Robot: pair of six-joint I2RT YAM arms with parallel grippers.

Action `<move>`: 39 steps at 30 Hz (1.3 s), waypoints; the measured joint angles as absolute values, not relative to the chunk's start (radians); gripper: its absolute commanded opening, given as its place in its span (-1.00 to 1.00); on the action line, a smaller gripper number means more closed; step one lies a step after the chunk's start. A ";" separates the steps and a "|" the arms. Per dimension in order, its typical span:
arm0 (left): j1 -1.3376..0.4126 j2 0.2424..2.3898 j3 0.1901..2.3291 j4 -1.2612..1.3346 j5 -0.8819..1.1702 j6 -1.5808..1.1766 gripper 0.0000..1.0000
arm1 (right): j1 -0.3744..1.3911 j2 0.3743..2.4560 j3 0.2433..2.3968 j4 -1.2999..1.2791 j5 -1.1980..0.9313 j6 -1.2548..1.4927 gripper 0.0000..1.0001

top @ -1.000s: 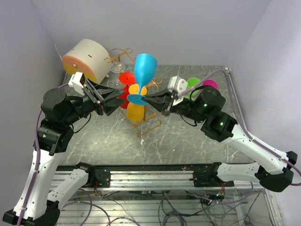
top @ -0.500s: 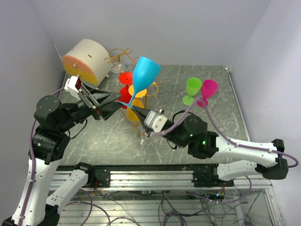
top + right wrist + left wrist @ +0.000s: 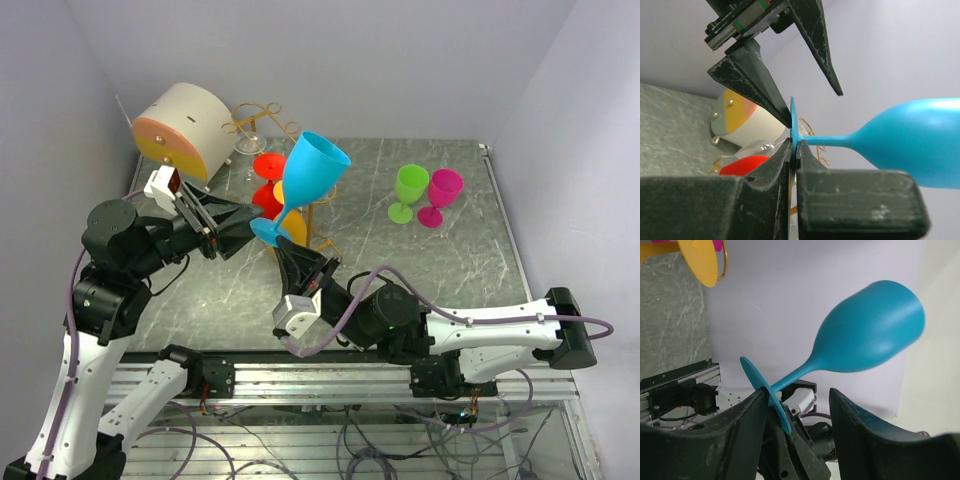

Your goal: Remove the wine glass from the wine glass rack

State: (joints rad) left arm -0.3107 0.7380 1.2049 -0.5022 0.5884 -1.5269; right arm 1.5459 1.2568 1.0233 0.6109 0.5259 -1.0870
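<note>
The blue wine glass (image 3: 314, 170) hangs tilted in the air above the table, bowl up and to the right, clear of the gold wire wine glass rack (image 3: 318, 214). My right gripper (image 3: 288, 252) is shut on the rim of its flat foot (image 3: 793, 131) from below. My left gripper (image 3: 240, 222) stands open just left of the foot. In the left wrist view the foot (image 3: 765, 392) lies against the left finger (image 3: 742, 427), and the bowl (image 3: 870, 327) reaches up to the right. The left gripper (image 3: 814, 107) also shows above the foot in the right wrist view.
Red (image 3: 268, 165) and orange (image 3: 293, 229) glasses still hang on the rack. A green glass (image 3: 408, 190) and a pink glass (image 3: 441, 194) stand at the back right. The round white-and-orange drawer box (image 3: 180, 128) sits at the back left.
The right arm has turned its gripper and moved it a little toward the near side, still holding the blue glass, which now tilts more to the right. The left gripper has stayed by the foot.
</note>
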 measured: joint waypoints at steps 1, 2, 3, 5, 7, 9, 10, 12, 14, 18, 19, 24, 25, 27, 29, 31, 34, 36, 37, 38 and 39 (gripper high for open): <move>-0.311 0.740 1.205 -0.508 0.588 -1.520 0.09 | 1.549 1.264 1.023 0.622 0.528 -1.108 -1.00; -0.311 0.743 1.205 -0.514 0.588 -1.514 -0.02 | 1.550 1.269 1.022 0.629 0.529 -1.122 -1.00; -0.311 0.745 1.205 -0.521 0.589 -1.505 -0.16 | 1.551 1.273 1.020 0.638 0.530 -1.137 -1.00; -0.311 0.748 1.205 -0.527 0.590 -1.492 -0.59 | 1.552 1.275 1.020 0.649 0.530 -1.159 -1.00; -0.311 0.749 1.204 -0.529 0.596 -1.482 -0.85 | 1.553 1.274 1.020 0.666 0.529 -1.171 -1.00; -0.311 0.748 1.203 -0.524 0.601 -1.481 -0.86 | 1.554 1.272 1.019 0.667 0.532 -1.185 -0.99; -0.311 0.747 1.201 -0.522 0.602 -1.481 -0.86 | 1.554 1.272 1.020 0.665 0.532 -1.188 -0.98; -0.311 0.741 1.190 -0.513 0.603 -1.482 -0.86 | 1.555 1.269 1.019 0.657 0.534 -1.190 -0.84; -0.311 0.731 1.169 -0.495 0.605 -1.483 -0.86 | 1.557 1.260 1.006 0.652 0.536 -1.177 -0.56; -0.312 0.711 1.119 -0.443 0.606 -1.478 -0.86 | 1.575 1.219 0.969 0.596 0.570 -1.094 -0.28; -0.312 0.703 1.102 -0.417 0.605 -1.481 -0.86 | 1.579 1.204 0.966 0.569 0.585 -1.066 -0.25; -0.311 0.644 0.988 -0.270 0.595 -1.508 -0.86 | 1.592 1.076 0.971 0.337 0.683 -0.843 -0.21; -0.311 0.632 0.970 -0.246 0.595 -1.507 -0.86 | 1.592 1.054 0.986 0.268 0.706 -0.784 -0.21; -0.311 0.624 0.958 -0.222 0.592 -1.486 -0.86 | 1.592 1.028 1.040 0.129 0.746 -0.655 -0.21; -0.311 0.623 0.959 -0.212 0.586 -1.439 -0.86 | 1.592 1.021 1.112 -0.004 0.790 -0.527 -0.20; -0.311 0.619 0.971 -0.228 0.573 -1.370 -0.86 | 1.591 1.028 1.199 -0.145 0.838 -0.398 -0.18; -0.311 0.596 0.979 -0.245 0.545 -1.288 -0.86 | 1.562 1.065 1.337 -0.346 0.892 -0.237 -0.20; -0.311 0.566 0.979 -0.268 0.521 -1.245 -0.86 | 1.487 1.106 1.424 -0.456 0.883 -0.157 -0.23; -0.311 0.549 0.979 -0.279 0.508 -1.225 -0.86 | 1.436 1.121 1.452 -0.489 0.866 -0.133 -0.25; -0.311 0.532 0.979 -0.289 0.495 -1.208 -0.86 | 1.363 1.137 1.477 -0.521 0.838 -0.109 -0.26; -0.311 0.517 0.979 -0.299 0.480 -1.192 -0.86 | 1.279 1.148 1.493 -0.546 0.807 -0.086 -0.27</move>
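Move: The foot of the blue wine glass, still pinched at its rim by my right fingers, lies about 2 cm to the right of and 2 cm below my open left hand, hardly ahead. Under it on the rack hang the orange glass, some 14 cm ahead of my left hand, 5 cm right and 20 cm down, and the red glass, about 21 cm ahead, 1 cm right and 20 cm down. From my right hand the blue foot's centre is about 1 cm ahead, 2 cm left and 1 cm up. I take the blue glass over into my left hand: it sinks about 1 cm and shuts on the foot while my right holds steady. Then my right fingers open, let go, dip slightly and swing some 14 cm right, finally forward too, turning to point downward. My left keeps its pinch, eases down another centimetre, tips up about 25 degrees and starts left and back. ##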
